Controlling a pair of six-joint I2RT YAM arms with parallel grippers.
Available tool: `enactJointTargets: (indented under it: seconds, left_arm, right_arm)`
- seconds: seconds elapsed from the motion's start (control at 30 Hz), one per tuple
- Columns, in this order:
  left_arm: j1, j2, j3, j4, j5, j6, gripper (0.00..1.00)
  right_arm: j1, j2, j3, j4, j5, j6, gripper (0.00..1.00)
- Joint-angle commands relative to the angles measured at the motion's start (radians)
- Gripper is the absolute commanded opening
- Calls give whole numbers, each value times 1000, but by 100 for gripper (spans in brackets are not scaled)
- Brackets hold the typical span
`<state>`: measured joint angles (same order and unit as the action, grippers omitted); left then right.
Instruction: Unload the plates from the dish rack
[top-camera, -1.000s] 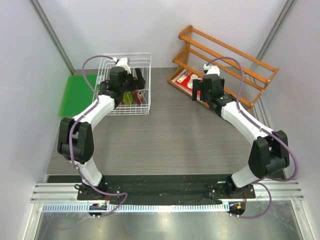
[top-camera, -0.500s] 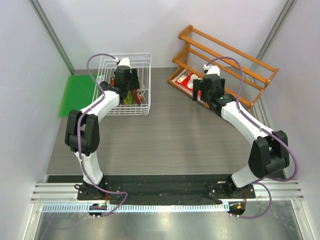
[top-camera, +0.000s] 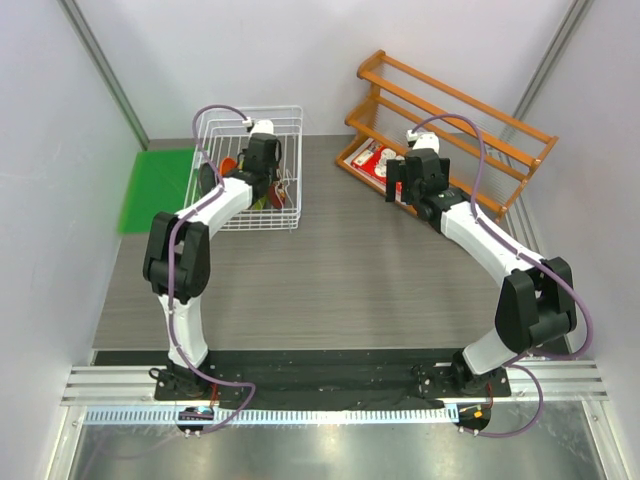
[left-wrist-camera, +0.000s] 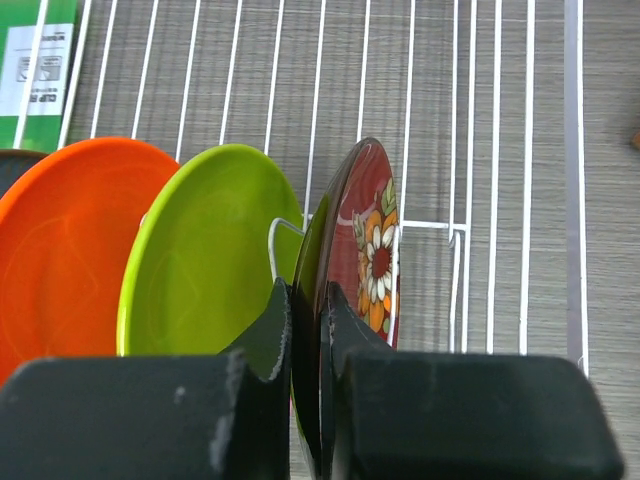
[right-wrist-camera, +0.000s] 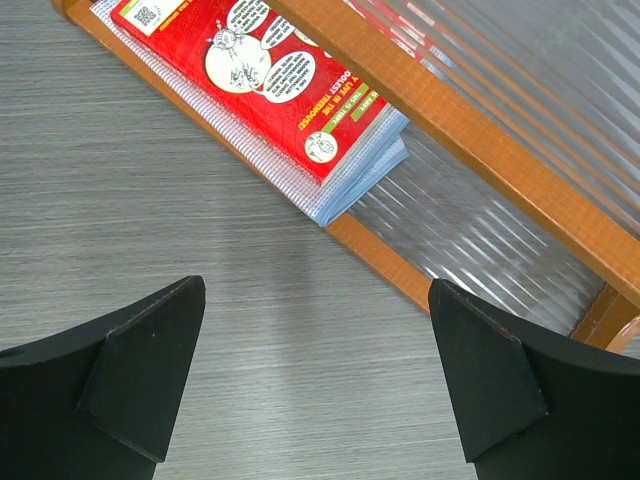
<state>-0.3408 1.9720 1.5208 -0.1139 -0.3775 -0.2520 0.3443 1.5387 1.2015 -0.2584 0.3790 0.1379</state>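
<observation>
The white wire dish rack stands at the back left of the table. The plates stand upright in it: orange, lime green and dark red patterned. My left gripper reaches down into the rack and is shut on the rim of the dark red patterned plate, one finger on each face. From above, the left gripper covers most of the plates. My right gripper hangs open over the bare table, near the wooden shelf, with nothing between its fingers.
An orange-brown wooden slatted shelf stands at the back right, with a red-and-white packet on its lowest level. A green board lies left of the dish rack. White walls close in both sides.
My left gripper has gone from open to shut on the dark red patterned plate, and the left arm has shifted right over the rack. The right arm has not moved.
</observation>
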Motion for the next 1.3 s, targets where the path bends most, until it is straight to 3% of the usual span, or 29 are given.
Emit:
enactJointTargets:
  seconds: [0.0, 0.5, 0.8, 1.03, 1.13, 1.27]
  left_arm:
    - [-21, 28, 50, -23, -95, 14, 0]
    - [-135, -90, 110, -79, -320, 132, 0]
    - [-156, -237, 147, -191, -281, 126, 0]
    - [-155, -318, 124, -233, -123, 68, 0]
    - [-153, -357, 90, -224, 27, 10, 0]
    - [-139, -395, 1, -134, 250, -117, 0]
  right_arm:
    - [-5, 1, 33, 31, 18, 2, 100]
    - [-5, -41, 26, 10, 37, 8, 100]
    - [-5, -84, 20, 10, -29, 45, 100]
    - [-5, -92, 21, 19, -103, 71, 100]
    - [-8, -86, 20, 28, -136, 88, 100]
    - [-48, -84, -9, 93, -331, 185, 100]
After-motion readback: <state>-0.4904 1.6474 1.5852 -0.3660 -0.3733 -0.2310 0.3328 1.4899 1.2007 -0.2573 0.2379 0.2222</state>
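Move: The left gripper is already shut on the red flowered plate, whose middle lies about 4 cm ahead of its fingers and 5 cm below. About level with the plate and similarly low, the green plate stands 4 cm to the hand's left and the orange plate 8 cm left; the rack's right rim runs about 7 cm to the hand's right, 2 cm ahead at its middle. From the right hand, the red plate is roughly 33 cm left, 12 cm ahead and 10 cm lower. Keep the left fingers pinched on the red plate and ease it back and slightly right, rolling the hand's left side up some 15 degrees; then draw it briskly up, about 14 cm in all, still backing off, and swing it right towards the rack's right side as the roll comes out. Late on, shift the open right gripper about 2 cm left and a little up. ##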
